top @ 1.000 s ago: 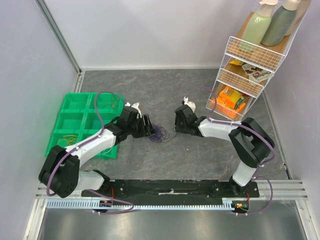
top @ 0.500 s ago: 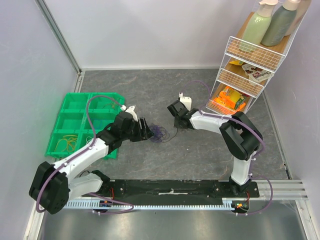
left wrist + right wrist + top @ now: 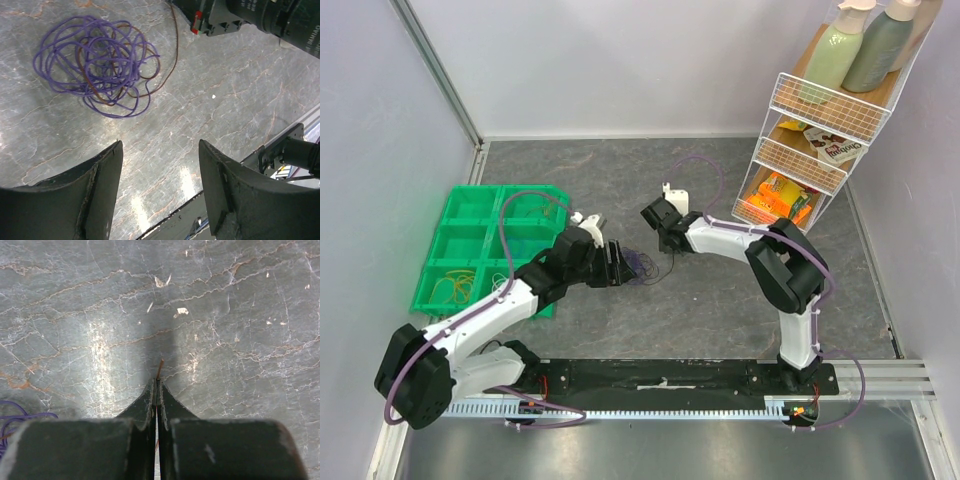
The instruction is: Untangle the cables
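Observation:
The cables (image 3: 642, 266) lie as a small tangle on the grey table between both arms. In the left wrist view the purple loops (image 3: 93, 66) are mixed with a thin brown wire (image 3: 176, 50) that runs up toward the right gripper's black body (image 3: 220, 17). My left gripper (image 3: 618, 262) (image 3: 160, 144) hovers open just left of the tangle, with nothing between its fingers. My right gripper (image 3: 663, 240) (image 3: 157, 382) is shut on the brown wire, whose tip (image 3: 160, 365) sticks out past the fingertips. A bit of purple loop (image 3: 20, 416) shows at that view's left edge.
A green compartment tray (image 3: 470, 240) sits at the left, with thin yellow wires (image 3: 455, 285) in a near compartment. A white wire rack (image 3: 800, 150) with packets and bottles stands at the back right. Walls close in the left, back and right sides.
The right gripper moved left toward the tangle and closed its jaws on the brown wire end. The left gripper shifted slightly right, closer to the tangle, still open.

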Motion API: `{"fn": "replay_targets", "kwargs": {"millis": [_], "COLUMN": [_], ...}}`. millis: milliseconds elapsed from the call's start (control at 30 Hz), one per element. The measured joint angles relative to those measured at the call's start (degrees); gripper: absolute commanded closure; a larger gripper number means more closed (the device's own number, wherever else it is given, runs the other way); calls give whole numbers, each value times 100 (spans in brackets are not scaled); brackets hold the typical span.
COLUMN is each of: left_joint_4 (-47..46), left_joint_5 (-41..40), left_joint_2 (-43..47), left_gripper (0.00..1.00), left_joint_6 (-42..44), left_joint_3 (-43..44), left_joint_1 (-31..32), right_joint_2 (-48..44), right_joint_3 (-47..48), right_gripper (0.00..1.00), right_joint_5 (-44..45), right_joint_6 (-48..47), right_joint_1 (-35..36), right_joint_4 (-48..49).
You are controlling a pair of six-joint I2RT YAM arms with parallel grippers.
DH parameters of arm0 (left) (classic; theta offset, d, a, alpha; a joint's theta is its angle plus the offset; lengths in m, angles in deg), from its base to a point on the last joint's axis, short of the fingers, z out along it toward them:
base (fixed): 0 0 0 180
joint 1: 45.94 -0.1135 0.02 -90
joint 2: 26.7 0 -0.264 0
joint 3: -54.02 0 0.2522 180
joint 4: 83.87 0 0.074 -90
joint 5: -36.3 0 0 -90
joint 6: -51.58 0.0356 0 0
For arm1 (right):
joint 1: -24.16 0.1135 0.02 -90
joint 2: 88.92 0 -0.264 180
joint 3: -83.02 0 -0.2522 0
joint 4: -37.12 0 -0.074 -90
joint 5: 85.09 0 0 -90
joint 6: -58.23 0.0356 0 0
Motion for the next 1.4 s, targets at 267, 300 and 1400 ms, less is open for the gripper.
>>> {"fn": "replay_targets", "kwargs": {"millis": [267, 300, 1400], "left_joint_4": [-57, -83, -1707], "left_joint_5": [129, 140, -319], "left_joint_2": [-380, -463, -2612], "left_gripper": [30, 30, 98], "left_joint_6": [232, 260, 2081], "left_joint_3": [358, 413, 1392], "left_joint_1": [586, 667, 1646], "right_joint_2": [-1032, -1274, -4162], "right_joint_3": [-1279, -1488, -2636], "right_gripper": [100, 100, 30], "right_joint_5": [-479, -619, -4011], "right_joint_6": [-407, -492, -581], "right_joint_1": [-2, -2, -1366], "right_joint_4": [374, 396, 1154]}}
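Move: The brown cable's end is already pinched in the right fingers, just above the table. It lies about 12 cm ahead, 11 cm to the right and 9 cm below the open left hand. From the right hand, the left gripper is therefore roughly 12 cm back, 11 cm left and 9 cm higher. The purple bundle sits some 4 cm back and 8 cm left of the cable end, and the green tray's middle about 27 cm left and 11 cm ahead of the left hand. The left fingers close on the raised brown cable below its tip, and the right fingers then open and let go. To get there, the right hand draws the end back about 8 cm and lifts it some 13 cm, tipping its fingers leftward, while the left hand travels about 13 cm right, dipping slightly and turning clockwise. Once released, the right hand backs off a little to the right. ##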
